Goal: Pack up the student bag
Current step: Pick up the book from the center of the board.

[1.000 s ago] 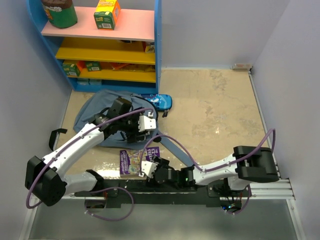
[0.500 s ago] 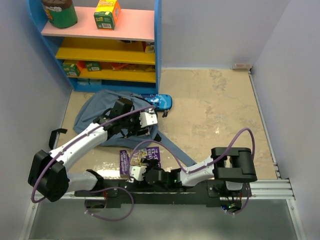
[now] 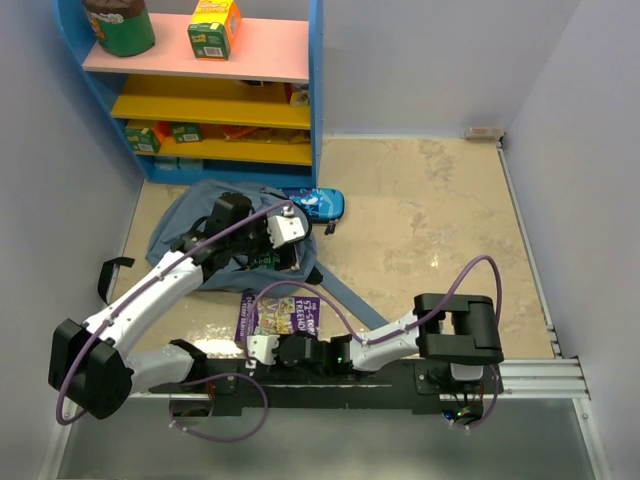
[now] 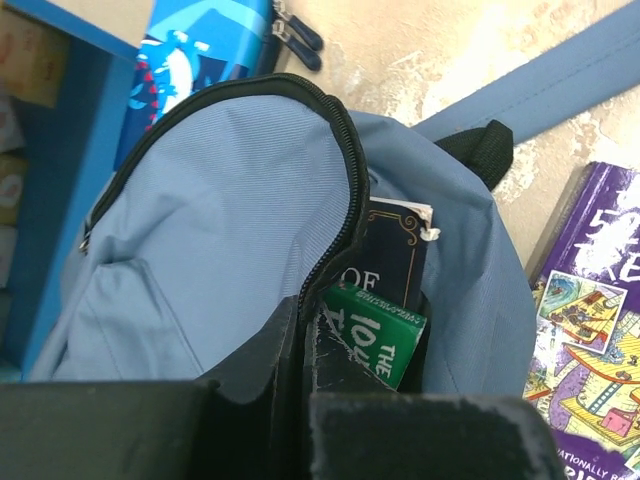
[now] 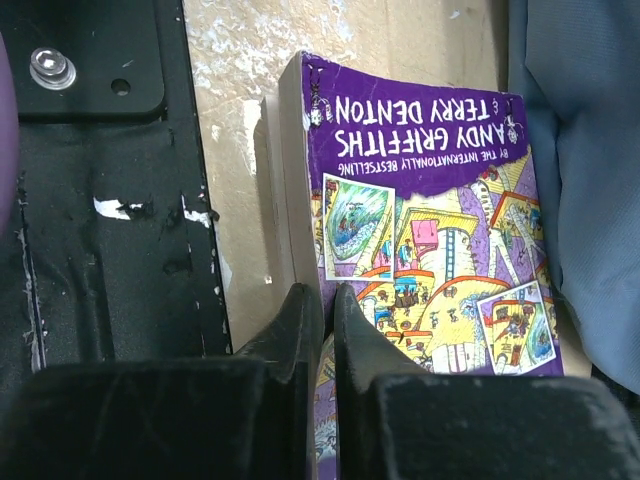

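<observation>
The slate-blue student bag (image 3: 190, 215) lies at the left in front of the shelf, its zip mouth gaping. My left gripper (image 3: 275, 250) is shut on the zip edge of the bag's opening (image 4: 345, 200). A green book (image 4: 385, 340) and a dark one (image 4: 390, 260) stand inside. A purple illustrated book (image 3: 285, 313) lies flat beside the bag near the arm bases. My right gripper (image 5: 327, 305) is shut just over that purple book (image 5: 430, 200) at its near edge, with a strip of cover showing between the fingers.
A glossy blue pencil case (image 3: 318, 203) lies just beyond the bag by the blue shelf unit (image 3: 200, 100), which holds boxes and a jar. A long bag strap (image 3: 350, 300) trails right across the floor. The black mounting rail (image 5: 100, 200) runs just in front of the purple book.
Both grippers have gone from open to shut. The left one closed on the bag's zip edge. The right arm swung left along the rail and closed just over the purple book.
</observation>
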Robot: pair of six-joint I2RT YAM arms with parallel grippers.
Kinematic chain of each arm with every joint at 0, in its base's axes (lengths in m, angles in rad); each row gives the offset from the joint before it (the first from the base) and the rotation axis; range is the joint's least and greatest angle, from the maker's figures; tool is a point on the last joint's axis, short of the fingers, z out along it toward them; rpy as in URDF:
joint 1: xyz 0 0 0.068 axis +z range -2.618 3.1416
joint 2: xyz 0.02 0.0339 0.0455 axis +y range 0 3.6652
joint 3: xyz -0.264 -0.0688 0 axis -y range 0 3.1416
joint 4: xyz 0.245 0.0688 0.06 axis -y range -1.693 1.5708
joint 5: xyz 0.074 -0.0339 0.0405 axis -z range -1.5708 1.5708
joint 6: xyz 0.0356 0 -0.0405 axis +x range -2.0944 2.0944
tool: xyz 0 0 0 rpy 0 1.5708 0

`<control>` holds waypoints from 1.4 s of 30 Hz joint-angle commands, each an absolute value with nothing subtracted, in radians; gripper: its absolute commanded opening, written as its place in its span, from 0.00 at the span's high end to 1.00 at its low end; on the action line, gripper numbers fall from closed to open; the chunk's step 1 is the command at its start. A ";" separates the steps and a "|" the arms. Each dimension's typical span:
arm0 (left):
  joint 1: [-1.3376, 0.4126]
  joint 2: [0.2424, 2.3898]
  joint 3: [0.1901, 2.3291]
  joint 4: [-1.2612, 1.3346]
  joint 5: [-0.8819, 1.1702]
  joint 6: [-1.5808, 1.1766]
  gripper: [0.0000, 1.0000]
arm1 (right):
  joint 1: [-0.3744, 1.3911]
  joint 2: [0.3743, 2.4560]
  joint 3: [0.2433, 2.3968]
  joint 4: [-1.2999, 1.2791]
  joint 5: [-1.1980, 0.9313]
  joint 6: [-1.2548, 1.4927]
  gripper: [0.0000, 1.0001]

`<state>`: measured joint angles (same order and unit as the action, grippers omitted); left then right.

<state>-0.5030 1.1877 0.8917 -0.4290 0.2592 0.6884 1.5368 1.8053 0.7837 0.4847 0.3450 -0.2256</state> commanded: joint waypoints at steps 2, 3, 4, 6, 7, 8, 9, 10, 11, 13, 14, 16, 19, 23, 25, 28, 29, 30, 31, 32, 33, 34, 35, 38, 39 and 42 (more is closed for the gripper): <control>-0.436 1.132 0.946 -0.408 0.238 0.638 1.00 | 1.525 1.772 0.770 0.351 0.353 -0.193 1.00; -0.425 1.131 0.954 -0.407 0.223 0.626 1.00 | 1.526 1.716 0.764 0.350 0.394 -0.196 1.00; -0.405 1.131 0.960 -0.408 0.221 0.620 1.00 | 1.529 1.686 0.758 0.345 0.412 -0.192 1.00; -0.381 1.131 0.977 -0.410 0.210 0.603 1.00 | 1.554 1.581 0.752 0.331 0.548 -0.181 1.00; -0.365 1.128 0.979 -0.403 0.203 0.595 1.00 | 1.566 1.542 0.750 0.327 0.602 -0.178 1.00; -0.356 1.127 0.983 -0.402 0.198 0.589 1.00 | 1.575 1.510 0.752 0.305 0.635 -0.175 1.00; -0.338 1.126 0.992 -0.399 0.192 0.575 1.00 | 1.595 1.441 0.755 0.292 0.656 -0.172 1.00; -0.328 1.124 0.996 -0.397 0.192 0.566 1.00 | 1.606 1.412 0.759 0.284 0.726 -0.167 1.00; -0.322 1.124 1.005 -0.400 0.193 0.558 1.00 | 1.617 1.382 0.761 0.263 0.757 -0.164 1.00; -0.308 1.120 1.009 -0.414 0.199 0.555 1.00 | 1.637 1.283 0.765 0.241 0.834 -0.158 1.00; -0.307 1.118 1.011 -0.414 0.192 0.537 1.00 | 1.640 1.244 0.764 0.229 0.857 -0.160 1.00; -0.299 1.109 1.011 -0.422 0.175 0.526 1.00 | 1.640 1.163 0.761 0.212 0.917 -0.170 1.00; -0.299 1.071 1.002 -0.431 0.175 0.522 1.00 | 1.640 1.099 0.761 0.196 0.959 -0.213 1.00; -0.298 1.011 0.980 -0.463 0.182 0.499 1.00 | 1.634 1.074 0.765 0.262 0.982 -0.313 1.00; -0.301 0.973 0.971 -0.492 0.210 0.489 1.00 | 1.602 1.077 0.778 0.297 0.956 -0.362 1.00; -0.299 0.904 0.937 -0.508 0.238 0.463 1.00 | 1.539 1.097 0.801 0.353 0.865 -0.388 1.00; -0.299 0.884 0.921 -0.509 0.238 0.450 1.00 | 1.520 1.103 0.804 0.377 0.844 -0.393 1.00; -0.299 0.841 0.913 -0.511 0.241 0.448 1.00 | 1.494 1.114 0.810 0.390 0.803 -0.397 1.00; -0.299 0.819 0.905 -0.511 0.241 0.443 1.00 | 1.480 1.121 0.814 0.402 0.779 -0.403 1.00; -0.299 0.799 0.890 -0.511 0.242 0.437 1.00 | 1.467 1.126 0.819 0.420 0.760 -0.403 1.00; -0.299 0.766 0.884 -0.512 0.245 0.434 1.00 | 1.444 1.147 0.827 0.431 0.735 -0.405 1.00; -0.299 0.755 0.879 -0.515 0.245 0.430 1.00 | 1.436 1.161 0.833 0.442 0.695 -0.411 1.00; -0.299 0.744 0.868 -0.518 0.247 0.423 1.00 | 1.430 1.179 0.838 0.463 0.677 -0.414 1.00; -0.299 0.729 0.865 -0.541 0.250 0.416 1.00 | 1.416 1.256 0.864 0.511 0.623 -0.429 1.00; -0.299 0.721 0.865 -0.546 0.244 0.414 1.00 | 1.414 1.273 0.879 0.518 0.608 -0.431 1.00; -0.299 0.704 0.864 -0.540 0.226 0.411 1.00 | 1.416 1.341 0.910 0.549 0.557 -0.430 1.00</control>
<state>-0.3077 0.7368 0.8539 -0.5877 0.2321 0.4469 1.4132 1.3029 0.8223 0.3897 0.6621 -0.3950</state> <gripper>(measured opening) 0.048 0.054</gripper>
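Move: The right hand's fingers are already shut on the near edge of the purple treehouse book, whose middle is about 5 cm ahead. The bag's opening lies roughly 18 cm ahead, level sideways and 6 cm higher; the pencil case is some 32 cm ahead and 10 cm right. The left hand holds the opening's zipped rim, the opening's middle being about 2 cm back, 2 cm right and 8 cm below. The right hand keeps its pinch on the purple book and lifts it some 21 cm, swinging right, then forward, and finally part-way back left beside the bag, fingers tilting up towards level and turning clockwise. The left hand, still gripping the zipped rim, draws it left and up about 8 cm each, first slightly forward, then back, turning counter-clockwise. ##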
